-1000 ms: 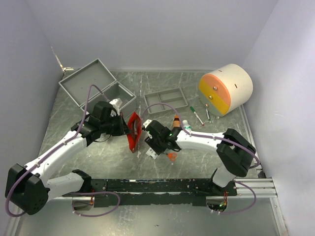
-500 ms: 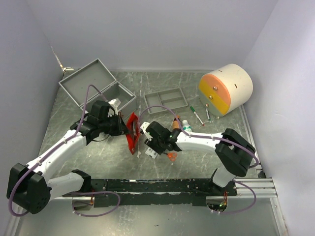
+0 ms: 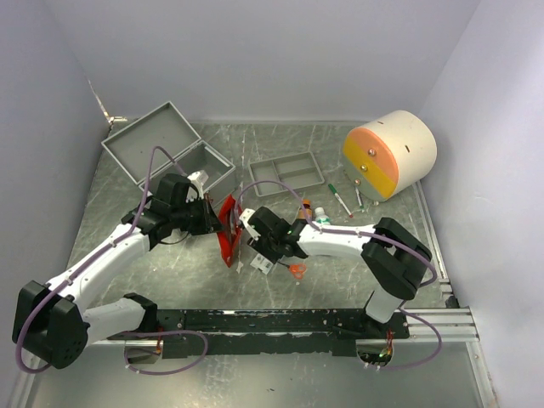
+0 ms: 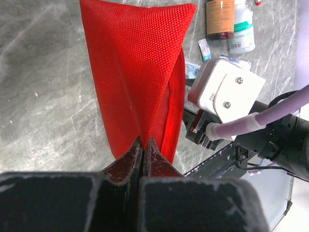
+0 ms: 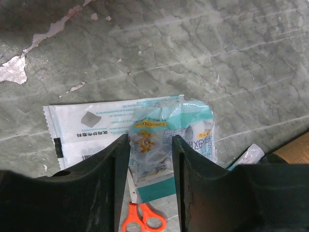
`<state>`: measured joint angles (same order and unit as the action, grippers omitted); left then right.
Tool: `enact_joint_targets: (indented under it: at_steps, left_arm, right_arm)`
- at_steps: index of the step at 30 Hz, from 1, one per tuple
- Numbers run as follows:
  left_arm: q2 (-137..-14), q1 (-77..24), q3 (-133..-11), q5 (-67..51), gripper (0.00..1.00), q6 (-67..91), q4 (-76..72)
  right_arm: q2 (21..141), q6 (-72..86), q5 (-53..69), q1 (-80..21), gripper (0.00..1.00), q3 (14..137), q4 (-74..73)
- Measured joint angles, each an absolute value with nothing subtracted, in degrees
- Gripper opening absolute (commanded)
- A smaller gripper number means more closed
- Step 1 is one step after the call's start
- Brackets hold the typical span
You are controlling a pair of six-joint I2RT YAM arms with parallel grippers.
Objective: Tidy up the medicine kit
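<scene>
The medicine kit (image 3: pixel 166 149), a grey metal case, stands open at the back left. My left gripper (image 4: pixel 143 140) is shut on the edge of a red pouch (image 4: pixel 140 63), which it holds up at mid-table (image 3: pixel 228 229). My right gripper (image 5: pixel 150 140) is just right of the pouch (image 3: pixel 255 248). Its fingers are closing over a teal-and-clear packet (image 5: pixel 157 145) that lies on the table. A white packet (image 5: pixel 87 128) lies under it to the left. Orange scissors (image 5: pixel 145 220) lie below the jaws.
A shallow grey divided tray (image 3: pixel 287 172) sits at the back centre. A big cream drum with an orange-and-yellow face (image 3: pixel 389 155) sits at the back right. Pens (image 3: pixel 340 201), a brown bottle (image 4: pixel 219 19) and a white-and-teal bottle (image 4: pixel 241 26) lie beyond the right arm.
My right gripper has barely moved and its jaws have narrowed onto the teal packet. The left gripper with the pouch has stayed in place.
</scene>
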<state>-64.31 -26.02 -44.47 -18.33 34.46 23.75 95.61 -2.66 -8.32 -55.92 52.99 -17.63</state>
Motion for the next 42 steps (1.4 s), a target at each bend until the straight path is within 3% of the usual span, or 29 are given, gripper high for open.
enact_joint_targets:
  at_steps: [2,6,10,25,32,42]
  left_arm:
    - [-64.31,-26.02,-44.47,-18.35,0.07,34.46,23.75]
    - [-64.31,-25.98,-44.34,-18.35,0.07,34.46,23.73]
    - [-64.42,-25.96,-44.18,-18.5,0.07,34.46,23.51]
    - [-64.51,-25.91,-44.07,-20.73,0.07,35.66,19.27]
    - [-64.73,-25.91,-41.98,-22.72,0.07,39.42,13.65]
    - [-64.86,-25.91,-40.75,-24.69,0.07,42.48,9.5]
  right_arm:
    - [95.74,-2.68,-8.1,-55.64,0.37,52.99,-17.3]
    - [95.77,-2.42,-7.94,-54.85,0.17,52.99,-16.99]
    - [95.64,-0.45,-8.14,-53.52,0.08,53.04,-16.51]
    - [77.43,14.96,-13.54,-52.18,0.04,51.83,-12.1]
    - [68.97,29.45,-13.21,-52.18,0.04,50.35,-0.67]
    - [71.77,42.81,-6.57,-52.18,0.04,47.7,16.78]
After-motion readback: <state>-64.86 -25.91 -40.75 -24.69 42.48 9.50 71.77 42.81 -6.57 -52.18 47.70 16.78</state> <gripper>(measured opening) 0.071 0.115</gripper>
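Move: The clear teal-and-white packet lies flat almost between my right fingertips, about 1 cm forward and 1 cm right. The long white packet pokes out under it, roughly 2 cm back and 2 cm left; the scissors are some 5 cm back and 4 cm right. The red first aid kit hangs about 11 cm left, 3 cm forward and 6 cm up. From my left hand the teal packet is about 14 cm right, 2 cm back and 12 cm down. I slide my right fingers a couple of centimetres forward along the table as they close, pinch the teal packet, then lift it fast, about 24 cm. On the way up I swing left some 7 cm and roll the hand about 70 degrees, until the fingers point left above the kit. My left hand keeps its pinch on the kit and brings it about 3 cm right and 2 cm up, rolling slightly. ##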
